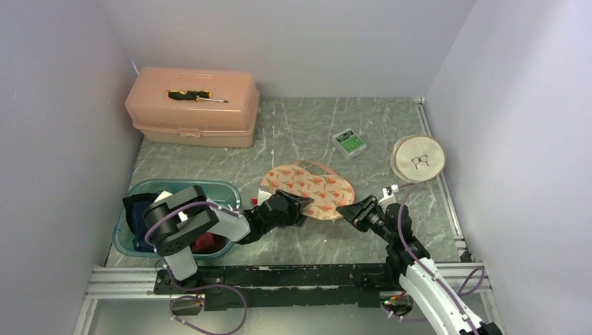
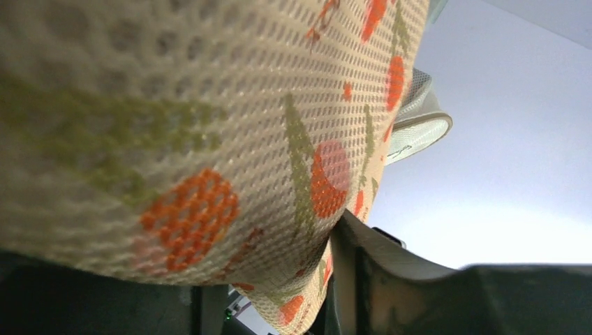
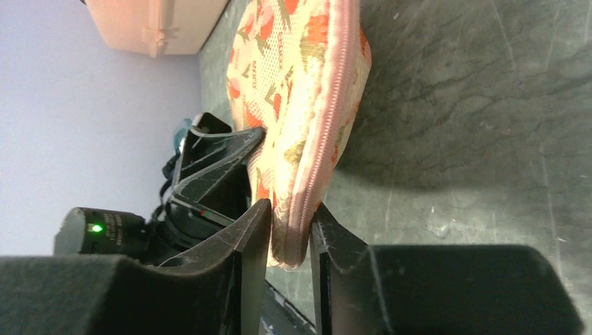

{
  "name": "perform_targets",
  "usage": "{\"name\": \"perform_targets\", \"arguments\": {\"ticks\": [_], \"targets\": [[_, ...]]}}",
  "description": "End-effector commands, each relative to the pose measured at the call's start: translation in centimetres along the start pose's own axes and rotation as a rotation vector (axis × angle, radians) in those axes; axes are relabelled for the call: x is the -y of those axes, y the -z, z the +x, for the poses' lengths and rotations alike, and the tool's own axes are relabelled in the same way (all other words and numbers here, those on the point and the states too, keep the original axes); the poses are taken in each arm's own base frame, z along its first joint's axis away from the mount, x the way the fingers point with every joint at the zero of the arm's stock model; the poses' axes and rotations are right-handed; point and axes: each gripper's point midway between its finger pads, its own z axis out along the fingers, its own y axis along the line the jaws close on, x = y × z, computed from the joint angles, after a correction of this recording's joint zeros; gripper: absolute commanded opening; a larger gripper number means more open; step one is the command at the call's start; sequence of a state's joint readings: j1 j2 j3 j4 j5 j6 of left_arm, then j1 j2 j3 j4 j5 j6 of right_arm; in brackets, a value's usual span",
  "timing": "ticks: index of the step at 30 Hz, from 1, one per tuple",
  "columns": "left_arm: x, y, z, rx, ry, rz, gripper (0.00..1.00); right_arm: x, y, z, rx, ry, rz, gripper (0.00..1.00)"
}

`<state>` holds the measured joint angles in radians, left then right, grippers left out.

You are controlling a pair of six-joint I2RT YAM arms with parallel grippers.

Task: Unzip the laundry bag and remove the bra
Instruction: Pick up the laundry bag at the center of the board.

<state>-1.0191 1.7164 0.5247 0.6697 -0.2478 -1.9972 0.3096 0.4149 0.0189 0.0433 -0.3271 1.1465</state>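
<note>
The laundry bag (image 1: 314,188) is a cream mesh pouch printed with orange and green, lying mid-table. Its pink zipper (image 3: 328,105) runs along the edge and looks zipped. My right gripper (image 1: 343,209) is shut on the bag's near right corner, with the zipper edge pinched between the fingers (image 3: 287,230). My left gripper (image 1: 301,204) is at the middle of the bag's near edge. In the left wrist view the mesh (image 2: 209,139) drapes over the jaws. Only one finger (image 2: 349,272) shows, but the jaws stand about half open. The bra is hidden.
A teal bin (image 1: 181,183) with dark and red cloth sits under my left arm. At the back left a peach toolbox (image 1: 192,118) carries a screwdriver (image 1: 197,95). A small green and white box (image 1: 349,143) and a round cream disc (image 1: 418,158) lie at the right. Walls enclose three sides.
</note>
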Motion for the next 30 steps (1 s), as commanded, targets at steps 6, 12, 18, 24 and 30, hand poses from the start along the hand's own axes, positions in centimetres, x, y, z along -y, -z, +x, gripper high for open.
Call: {"name": "perform_targets", "arguments": {"ticks": [6,12,18,24,30], "targets": [[3.0,0.9,0.2,-0.004,-0.044,0.052,0.33,-1.3,0.6,-0.3,-0.034,0.137,0.016,0.61],[3.6,1.3,-0.2,0.001,-0.075,0.055,0.11,-1.6,1.5,-1.4,-0.008,0.259,0.072,0.85],[5.7,2.1,-0.2,0.030,-0.196,0.039,0.03,-3.9,3.3,-3.3,0.064,0.429,0.066,1.00],[9.5,4.2,-1.1,0.151,-0.377,-0.054,0.03,-4.2,3.6,-6.1,0.239,0.309,0.097,1.00],[12.6,6.6,-2.9,0.267,-0.441,-0.061,0.03,-7.5,3.2,-4.9,0.181,0.439,-0.088,0.99]]}}
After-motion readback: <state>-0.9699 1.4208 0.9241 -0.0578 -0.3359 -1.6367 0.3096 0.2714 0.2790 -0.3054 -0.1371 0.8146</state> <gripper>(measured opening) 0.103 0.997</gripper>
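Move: The laundry bag is already between the left fingers at its near edge, its middle about 4 cm ahead of that hand and level with it left to right; from the right hand, which pinches its right zipped end, the middle lies some 6 cm ahead and 9 cm left, 3 cm lower. The green-labelled box stands roughly 17 cm ahead of the left hand, 13 cm to its right and 3 cm lower. The bag's near edge gets pinched as the half-open left fingers close, nearly in place; that hand then lifts it about 12 cm, mostly late and fast, easing some 3 cm forward and tilting about 20 degrees, left side and tips rising. The right fingers let go of the zipped end, opening wide through a slight dip, and the hand rises about 6 cm and draws 4 cm right, rolling its left side down. ##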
